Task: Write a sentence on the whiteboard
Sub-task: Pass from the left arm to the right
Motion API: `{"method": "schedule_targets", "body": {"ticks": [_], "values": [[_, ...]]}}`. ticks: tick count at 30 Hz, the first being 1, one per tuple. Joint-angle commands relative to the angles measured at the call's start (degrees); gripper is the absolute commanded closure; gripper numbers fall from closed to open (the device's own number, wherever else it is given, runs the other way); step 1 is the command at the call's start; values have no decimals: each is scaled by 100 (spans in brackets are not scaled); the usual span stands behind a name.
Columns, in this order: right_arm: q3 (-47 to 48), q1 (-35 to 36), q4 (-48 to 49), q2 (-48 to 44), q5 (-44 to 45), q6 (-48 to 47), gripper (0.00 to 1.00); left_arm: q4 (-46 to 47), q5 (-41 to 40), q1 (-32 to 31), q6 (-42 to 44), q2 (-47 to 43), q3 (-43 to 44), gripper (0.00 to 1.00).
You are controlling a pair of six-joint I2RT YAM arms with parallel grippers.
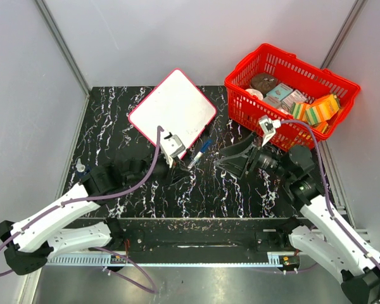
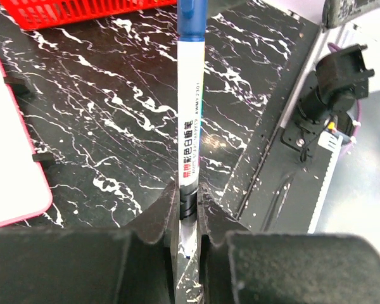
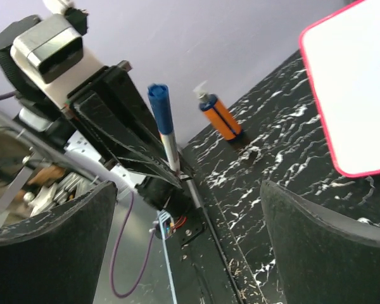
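Note:
The whiteboard (image 1: 172,111) lies tilted at the back middle of the black marble table, white with a thin red rim. No sentence shows on its white face. Just in front of its near corner, my left gripper (image 1: 187,162) is shut on a white marker (image 1: 200,152) with a blue cap. In the left wrist view the marker (image 2: 191,126) runs straight out from between the closed jaws of the left gripper (image 2: 189,204). The board's edge (image 2: 6,158) lies to the left. My right gripper (image 1: 233,162) stands open to the marker's right, facing it. The right gripper (image 3: 187,187) holds nothing, and the capped marker (image 3: 164,126) is ahead of it.
A red basket (image 1: 332,85) with several packets and sponges stands at the back right, close behind the right arm. A small orange bottle (image 3: 218,117) stands near the table's left edge. Grey walls close in the table on three sides.

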Motion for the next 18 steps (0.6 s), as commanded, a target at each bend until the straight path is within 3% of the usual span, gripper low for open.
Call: {"method": "schedule_targets", "body": {"ticks": [1, 5, 10, 14, 18], "values": [[118, 25, 1542, 442, -1199, 668, 2, -204, 592, 9, 277, -66, 300, 100], [48, 86, 2455, 741, -1288, 1056, 6, -257, 672, 9, 347, 4, 327, 100], [170, 350, 2449, 1005, -1297, 881, 11, -257, 777, 9, 382, 4, 371, 100], [233, 517, 2536, 1321, -1367, 880, 29, -257, 839, 9, 417, 31, 380, 100], [215, 579, 2625, 1357, -1359, 898, 35, -266, 856, 9, 417, 31, 371, 100]]}}
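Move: The marker is still clamped near its writing end in the left gripper, blue cap slanting forward, up and to the right. Its middle lies about 7 cm left of the right hand, 1 cm ahead and level. From the left hand, the open right gripper is some 10 cm right, 3 cm ahead and 5 cm higher. The whiteboard's middle is roughly 28 cm ahead of the right hand, 15 cm left and 32 cm below; the red basket's is 28 cm ahead, 27 cm right and 25 cm below. Swing the wide-open right gripper about 5 cm left and a little back, so its fingers come around the marker's capped end, turning it nearly 20 degrees counter-clockwise and closing its fingers about a third. Keep the left grip on the marker, easing that hand 2 cm back with a slight clockwise turn. ##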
